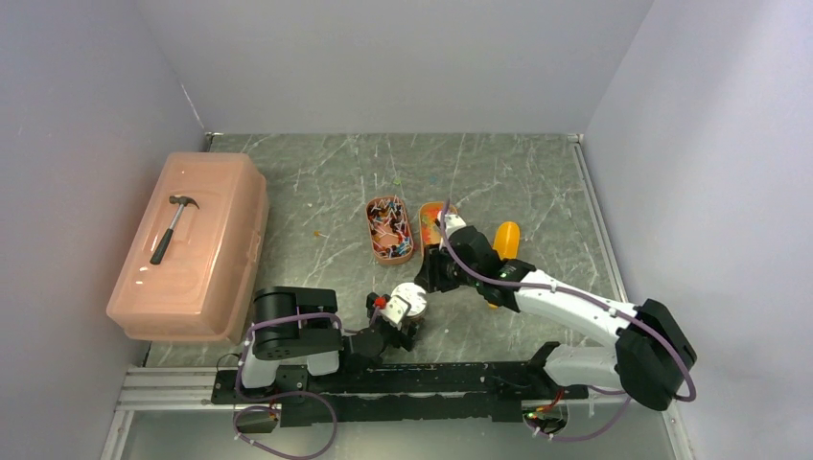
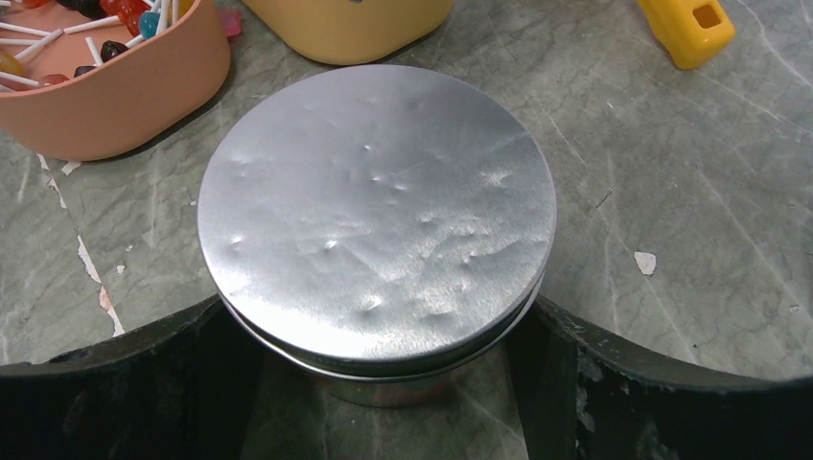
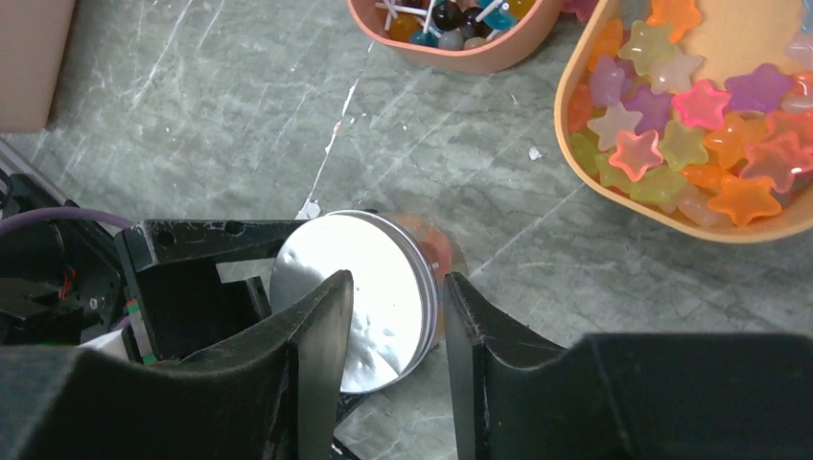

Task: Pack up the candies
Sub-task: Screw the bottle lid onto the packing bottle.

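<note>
The candies are in two oval trays: stick lollipops (image 1: 388,222) in the peach tray (image 1: 376,251), and glossy star-shaped sweets (image 3: 690,120) in the yellow-orange tray (image 3: 575,182). A small clear jar with a dented silver lid (image 2: 379,206) stands upright near the front, reddish contents showing through its side (image 3: 439,247). My left gripper (image 2: 381,316) flanks the jar, and both jaws grip its sides below the lid. My right gripper (image 3: 398,280) hovers just above the lid's right edge. Its jaws stand apart with nothing between them.
A pink lidded box (image 1: 192,278) with a hammer (image 1: 173,228) on top fills the left side. A yellow-orange scoop (image 1: 505,238) lies right of the trays, partly under my right arm. Its handle end (image 2: 685,29) shows in the left wrist view. Walls enclose three sides.
</note>
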You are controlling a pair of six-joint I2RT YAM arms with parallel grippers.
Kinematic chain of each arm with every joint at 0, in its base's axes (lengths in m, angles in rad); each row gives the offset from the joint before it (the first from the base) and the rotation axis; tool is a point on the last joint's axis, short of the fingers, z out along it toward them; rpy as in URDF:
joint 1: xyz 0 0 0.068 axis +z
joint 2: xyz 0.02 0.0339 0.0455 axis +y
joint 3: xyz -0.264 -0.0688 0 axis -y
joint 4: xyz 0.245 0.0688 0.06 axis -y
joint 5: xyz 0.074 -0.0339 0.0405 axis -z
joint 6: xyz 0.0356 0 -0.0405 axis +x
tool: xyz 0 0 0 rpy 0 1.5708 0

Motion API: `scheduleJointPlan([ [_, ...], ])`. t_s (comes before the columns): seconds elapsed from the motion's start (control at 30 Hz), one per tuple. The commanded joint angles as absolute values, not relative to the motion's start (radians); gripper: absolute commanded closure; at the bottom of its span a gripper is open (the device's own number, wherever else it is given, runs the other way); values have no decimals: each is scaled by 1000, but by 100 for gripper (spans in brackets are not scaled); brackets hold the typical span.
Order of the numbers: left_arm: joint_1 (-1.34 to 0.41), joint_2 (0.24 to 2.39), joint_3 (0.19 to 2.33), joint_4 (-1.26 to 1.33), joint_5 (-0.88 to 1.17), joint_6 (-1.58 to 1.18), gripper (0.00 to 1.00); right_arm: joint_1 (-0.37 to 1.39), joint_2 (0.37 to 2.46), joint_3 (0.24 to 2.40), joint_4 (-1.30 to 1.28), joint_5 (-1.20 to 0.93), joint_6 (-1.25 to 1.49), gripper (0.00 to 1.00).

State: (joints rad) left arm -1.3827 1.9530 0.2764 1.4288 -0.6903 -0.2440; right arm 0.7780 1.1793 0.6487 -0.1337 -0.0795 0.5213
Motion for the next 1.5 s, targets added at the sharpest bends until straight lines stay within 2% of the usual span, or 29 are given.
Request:
scheduleJointPlan([
  [0.0,-1396,2002,252,1242,-631,-283,18,772,1226,711,-69,-103,494,58],
  [0.6,-1396,1996,251,1230,-650,-290,20,771,1314,692,-48,-178,469,74],
  [1.07,-1396,1987,276,1157,-670,-302,20,774,1233,569,-45,-235,501,88],
  [1.47,-1396,1988,294,1112,-689,-316,19,878,1057,428,-53,-194,633,91],
])
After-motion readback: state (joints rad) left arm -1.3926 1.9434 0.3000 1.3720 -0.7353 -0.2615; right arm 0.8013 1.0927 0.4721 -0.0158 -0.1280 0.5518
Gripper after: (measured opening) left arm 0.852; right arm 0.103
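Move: The lid, already sitting on the bottle, is about 3 cm back and 3 cm to the left of the right hand, some 3 cm below it. The star candy box lies about 13 cm ahead and 3 cm to the right of that hand, the lollipop box 14 cm ahead and 8 cm to its left, both some 10 cm lower. The left hand already grips the bottle; the lid is about 5 cm straight above its fingers. Close the right gripper from half open to nearly shut while bringing it down about 2.5 cm beside the lid, easing slightly forward and left over the first part. Then, staying at that height, draw it back about 3 cm and a little right so that its fingertips come against the lid's right edge and push along it. Keep the left gripper still, holding the bottle. ##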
